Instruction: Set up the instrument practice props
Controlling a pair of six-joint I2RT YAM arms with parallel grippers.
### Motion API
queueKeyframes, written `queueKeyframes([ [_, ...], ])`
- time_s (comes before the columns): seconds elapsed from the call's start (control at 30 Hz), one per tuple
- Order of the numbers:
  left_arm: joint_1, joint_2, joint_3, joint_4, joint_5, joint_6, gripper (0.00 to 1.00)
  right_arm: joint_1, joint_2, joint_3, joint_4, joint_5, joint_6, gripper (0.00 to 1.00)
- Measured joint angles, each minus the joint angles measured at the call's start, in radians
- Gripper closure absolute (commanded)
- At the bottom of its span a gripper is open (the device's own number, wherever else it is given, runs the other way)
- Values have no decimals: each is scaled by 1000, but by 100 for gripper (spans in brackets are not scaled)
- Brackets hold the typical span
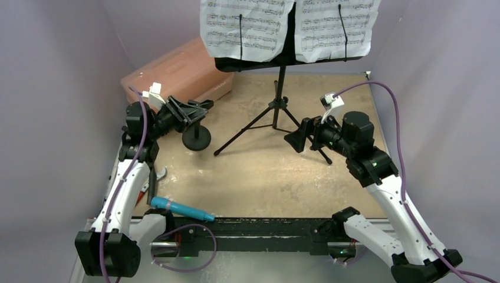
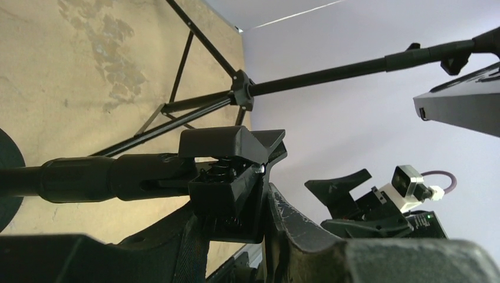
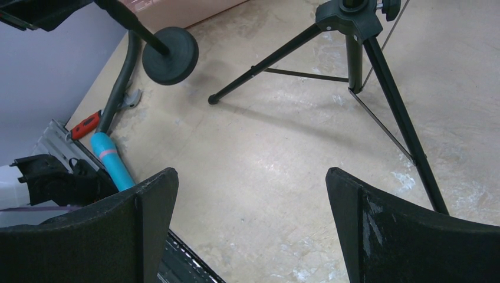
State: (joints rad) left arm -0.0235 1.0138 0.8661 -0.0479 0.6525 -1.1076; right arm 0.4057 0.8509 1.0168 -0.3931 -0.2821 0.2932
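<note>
The black tripod music stand [image 1: 280,88] is upright at the back centre. Two white sheet-music pages [image 1: 244,26] [image 1: 336,26] rest on its desk. The small mic stand [image 1: 196,138] is held up off the table, left of the tripod. My left gripper [image 1: 187,111] is shut on the clip at its top [image 2: 233,177]. The cyan-blue microphone [image 1: 180,209] lies flat near the front edge, by the left arm. My right gripper [image 1: 295,138] hangs open and holds nothing, just right of the tripod's legs [image 3: 354,23], with bare table between its fingers [image 3: 153,200].
A pink translucent box [image 1: 177,73] stands at the back left, behind the mic stand. A red-handled tool [image 3: 85,125] lies at the left edge near the microphone [image 3: 112,162]. The tripod's legs spread across the middle of the table [image 1: 259,171].
</note>
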Motion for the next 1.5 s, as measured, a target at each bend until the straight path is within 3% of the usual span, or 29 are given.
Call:
queueKeyframes([
  [0.17, -77, -34, -25, 1, -14, -8, 100, 0, 0, 0, 8, -1, 1, 2],
  [0.53, -440, 49, -47, 115, -80, -68, 100, 0, -1, 0, 10, 0, 1, 2],
  [0.83, -604, 151, -47, 243, -155, -87, 100, 0, -1, 0, 10, 0, 3, 2],
  [1.07, -675, 253, -47, 334, -185, -104, 100, 0, -1, 0, 11, 0, 4, 2],
  [1.5, -701, 328, -121, 474, -257, -127, 100, 0, 0, 3, 11, 0, 5, 2],
])
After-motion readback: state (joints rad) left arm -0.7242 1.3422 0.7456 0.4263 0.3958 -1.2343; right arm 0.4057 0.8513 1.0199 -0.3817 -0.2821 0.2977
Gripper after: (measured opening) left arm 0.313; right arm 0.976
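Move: My left hand already holds the microphone stand by its clip, base hanging clear of the table. The open patch of table I am taking it to lies about 20 cm to the right, 7 cm back and roughly 27 cm down. The music stand's near left foot is some 15 cm left of that patch and 4 cm farther out; its tripod centre is about 8 cm right and 15 cm beyond the patch. From my open right gripper, the patch is about 12 cm left, level fore-and-aft and 28 cm down. Keeping my grip on the clip and the stand upright, I swing my left hand about 20 cm to the right, drawing back some 7 cm and turning it about 25 degrees clockwise. I pass the microphone stand in front of the music stand's near foot, towards my waiting right gripper, then sink about 7 cm, mostly near the end, towards the table. ##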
